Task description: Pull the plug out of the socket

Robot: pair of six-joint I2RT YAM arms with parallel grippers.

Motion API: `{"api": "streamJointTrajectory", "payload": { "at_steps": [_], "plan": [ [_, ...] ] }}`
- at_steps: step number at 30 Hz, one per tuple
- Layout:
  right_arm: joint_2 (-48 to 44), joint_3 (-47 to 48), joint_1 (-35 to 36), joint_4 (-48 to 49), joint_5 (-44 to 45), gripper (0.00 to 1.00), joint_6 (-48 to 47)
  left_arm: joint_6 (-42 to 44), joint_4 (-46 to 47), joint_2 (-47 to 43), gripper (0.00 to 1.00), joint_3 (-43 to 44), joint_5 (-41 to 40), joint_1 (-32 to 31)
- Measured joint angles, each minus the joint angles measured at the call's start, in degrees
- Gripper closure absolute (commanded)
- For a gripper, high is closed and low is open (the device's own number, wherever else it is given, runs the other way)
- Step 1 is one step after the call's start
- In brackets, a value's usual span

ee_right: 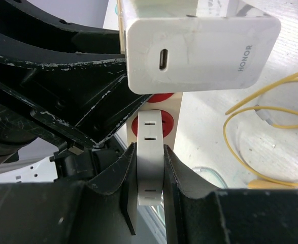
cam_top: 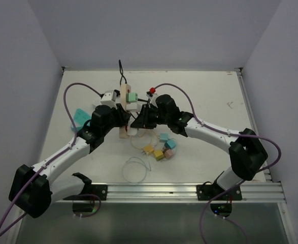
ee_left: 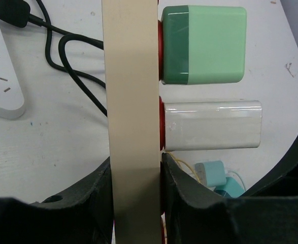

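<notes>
A beige socket strip (ee_left: pixel 131 101) is held up on edge in the air, its red sockets (ee_right: pixel 161 124) facing right. My left gripper (ee_left: pixel 136 175) is shut on the strip's near end; in the top view the gripper (cam_top: pixel 122 121) is at table centre. A green charger (ee_left: pixel 204 44) and a white charger (ee_left: pixel 212 126) are plugged into the strip. My right gripper (ee_right: pixel 150 152) is shut on a slim white plug (ee_right: pixel 150 168) in front of the lowest red socket, just below the white charger (ee_right: pixel 202 51). I cannot tell how deep the plug sits. In the top view the right gripper (cam_top: pixel 137 123) meets the strip (cam_top: pixel 124 109).
A white power strip (ee_left: pixel 1 86) with a black cable (ee_left: pixel 67 56) lies left of the beige one. Several coloured chargers (cam_top: pixel 164 147) with a yellow cable (ee_right: pixel 250 132) lie in front. A white cable loop (cam_top: pixel 136 170) lies nearer. A teal object (cam_top: pixel 80 118) lies at left.
</notes>
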Motion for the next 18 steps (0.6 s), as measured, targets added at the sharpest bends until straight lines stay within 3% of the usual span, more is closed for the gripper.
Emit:
{"api": "streamJointTrajectory", "payload": {
  "at_steps": [6,12,18],
  "plan": [
    [-1.07,1.92,-0.61,-4.48,0.09,1.0,-1.25,0.42,1.62,-0.5,1.0,-0.11,-0.2,-0.09],
    [-7.21,2.03,-4.9,-16.63,-0.15,1.0,-3.78,6.49,-3.63,-0.44,1.0,-0.13,-15.47,3.98],
    [-9.49,1.11,-7.98,-18.97,-0.96,1.0,-4.94,8.07,-5.11,-0.52,1.0,-0.04,-18.51,4.09]
  ]
}}
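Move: The right fingers already pinch the plug, still in the socket strip; the green plug lies about 13 cm ahead of this hand and 3 cm left, the white adapter some 9 cm ahead and 3 cm left, all near hand height. The left hand already grips the strip, with the pinched plug about 5 cm to its right and 3 cm back. Both hands keep their grips and part, the right drawing the plug rightward 7 cm, the left swinging the strip leftward 9 cm. ##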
